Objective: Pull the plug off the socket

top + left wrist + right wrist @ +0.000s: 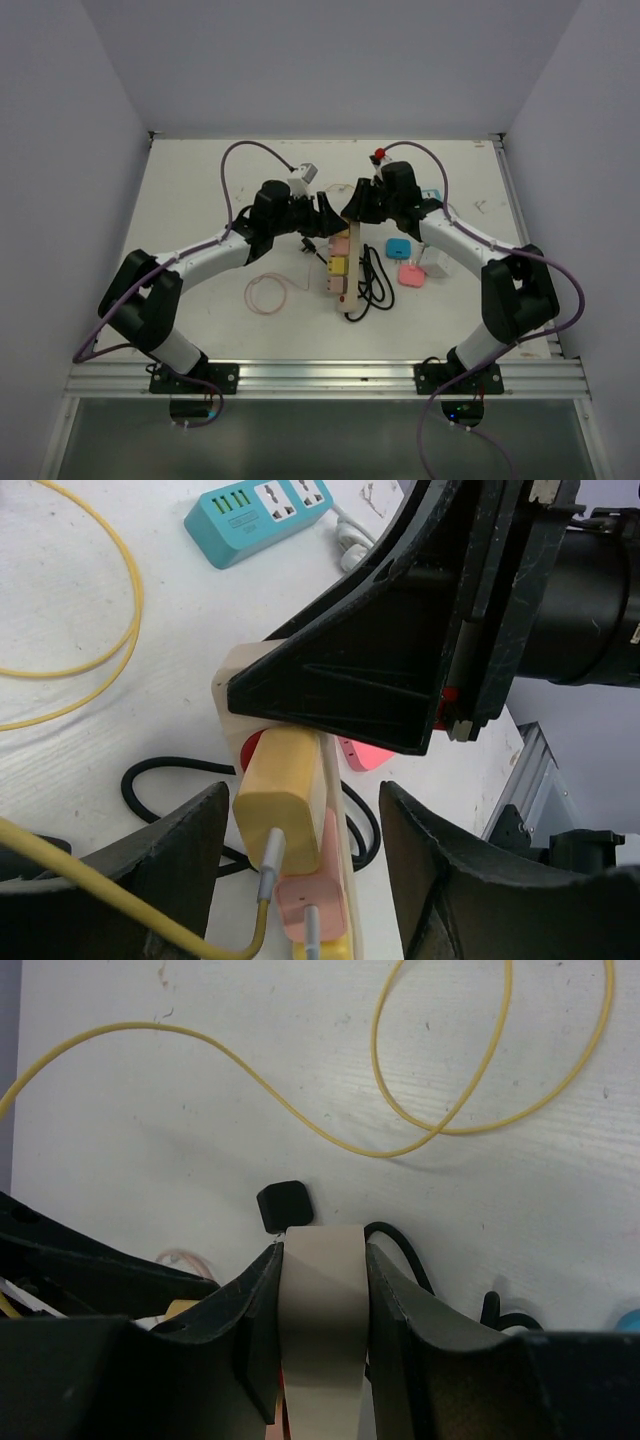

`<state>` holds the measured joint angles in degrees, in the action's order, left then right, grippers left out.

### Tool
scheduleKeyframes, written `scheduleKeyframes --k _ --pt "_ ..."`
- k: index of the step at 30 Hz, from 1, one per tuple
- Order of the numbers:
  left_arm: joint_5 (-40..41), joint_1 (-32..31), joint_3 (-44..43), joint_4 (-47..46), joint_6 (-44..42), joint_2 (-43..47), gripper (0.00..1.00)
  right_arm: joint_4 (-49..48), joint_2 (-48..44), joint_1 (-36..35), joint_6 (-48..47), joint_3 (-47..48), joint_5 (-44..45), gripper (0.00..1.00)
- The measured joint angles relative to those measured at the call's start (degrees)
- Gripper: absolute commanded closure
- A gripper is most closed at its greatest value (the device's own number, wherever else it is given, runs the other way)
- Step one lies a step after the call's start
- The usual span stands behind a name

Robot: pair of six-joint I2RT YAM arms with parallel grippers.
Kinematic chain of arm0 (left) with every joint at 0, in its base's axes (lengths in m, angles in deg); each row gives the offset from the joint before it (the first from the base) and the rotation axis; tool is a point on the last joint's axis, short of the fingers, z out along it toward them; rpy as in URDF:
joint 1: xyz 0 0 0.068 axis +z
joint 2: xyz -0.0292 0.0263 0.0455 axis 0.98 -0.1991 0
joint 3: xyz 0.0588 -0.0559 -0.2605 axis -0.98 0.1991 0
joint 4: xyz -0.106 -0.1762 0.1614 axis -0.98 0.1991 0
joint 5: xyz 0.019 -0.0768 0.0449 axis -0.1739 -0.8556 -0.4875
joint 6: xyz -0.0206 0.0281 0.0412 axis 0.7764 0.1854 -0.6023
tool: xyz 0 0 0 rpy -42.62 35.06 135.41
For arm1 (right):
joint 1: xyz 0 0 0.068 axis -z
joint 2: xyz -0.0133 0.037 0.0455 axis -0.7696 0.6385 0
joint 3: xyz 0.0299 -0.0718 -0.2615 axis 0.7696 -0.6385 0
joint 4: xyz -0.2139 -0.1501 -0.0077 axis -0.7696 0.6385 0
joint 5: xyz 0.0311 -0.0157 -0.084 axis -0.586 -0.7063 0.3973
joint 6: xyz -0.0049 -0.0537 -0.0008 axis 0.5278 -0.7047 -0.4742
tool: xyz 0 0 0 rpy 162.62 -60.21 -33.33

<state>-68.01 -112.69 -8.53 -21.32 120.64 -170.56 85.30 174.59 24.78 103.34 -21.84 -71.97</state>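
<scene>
A cream power strip (346, 283) is held up over the middle of the table with several coloured plugs in its sockets. My right gripper (352, 206) is shut on the strip's far end (320, 1310), one finger pressed to each side. In the left wrist view a yellow plug (283, 798) with a yellow cable stands nearest the strip's red switch (250, 752), and a pink plug (322, 908) comes after it. My left gripper (300, 820) straddles the yellow plug. Its fingers stand open on either side, with a visible gap on the right.
A teal power strip (397, 247), a pink block (411, 274) and a white adapter (435, 262) lie to the right. The strip's black cord (372, 285) coils beside it. A pink cable loop (268, 293) lies to the left, and a yellow cable (440, 1110) lies beyond the strip.
</scene>
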Motion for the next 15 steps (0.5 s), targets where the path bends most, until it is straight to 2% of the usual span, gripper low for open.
scheduleKeyframes --k 4,5,7,8,10,11,15 --pt "0.07 -0.42 -1.01 0.00 -0.22 -1.05 0.49 -0.37 -0.68 -0.33 0.00 -0.55 -0.02 1.00" --pt "0.09 -0.48 -1.05 0.04 -0.31 -1.11 0.57 -0.35 -0.94 -0.33 0.00 -0.68 -0.02 1.00" --pt "0.37 -0.48 -1.11 0.17 -0.48 -1.14 0.65 -0.33 -1.40 -0.33 0.00 -0.74 -0.04 1.00" --pt "0.44 -0.46 -1.16 0.17 -0.57 -1.14 0.77 -0.33 -1.60 -0.33 0.00 -0.74 -0.02 1.00" --pt "0.59 -0.48 -1.25 0.17 -0.63 -1.11 0.87 -0.26 -1.86 -0.31 -0.04 -0.74 0.09 1.00" --pt "0.76 -0.48 -1.27 0.17 -0.66 -1.11 0.98 -0.31 -1.88 -0.31 -0.04 -0.74 0.11 1.00" --pt "0.90 -0.52 -1.25 0.48 -0.70 -0.92 1.00 -0.22 -1.88 -0.33 -0.20 -0.74 0.26 1.00"
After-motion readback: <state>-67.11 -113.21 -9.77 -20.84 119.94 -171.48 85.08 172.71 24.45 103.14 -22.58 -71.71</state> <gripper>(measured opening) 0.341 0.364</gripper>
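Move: The yellow plug at the far end of the held-up socket strip sits almost between my left finger pads, about 1 cm ahead and 1 cm right, level. The first pink plug is some 3 cm back, straight behind and 2 cm lower; the black plug lies 8 cm left, 1 cm back and roughly 15 cm below. From my right hand, holding the strip's end, the yellow plug is about 3 cm back, 3 cm left and 1 cm lower. I close my left fingers from well open onto both sides of the yellow plug and pinch it, the hand easing only about half a centimetre rightwards and forward towards it before it stays put, pointing forward-right without turning. My right hand keeps its pinch on the strip's far end and rises about 1 cm, with a slight draw back. ##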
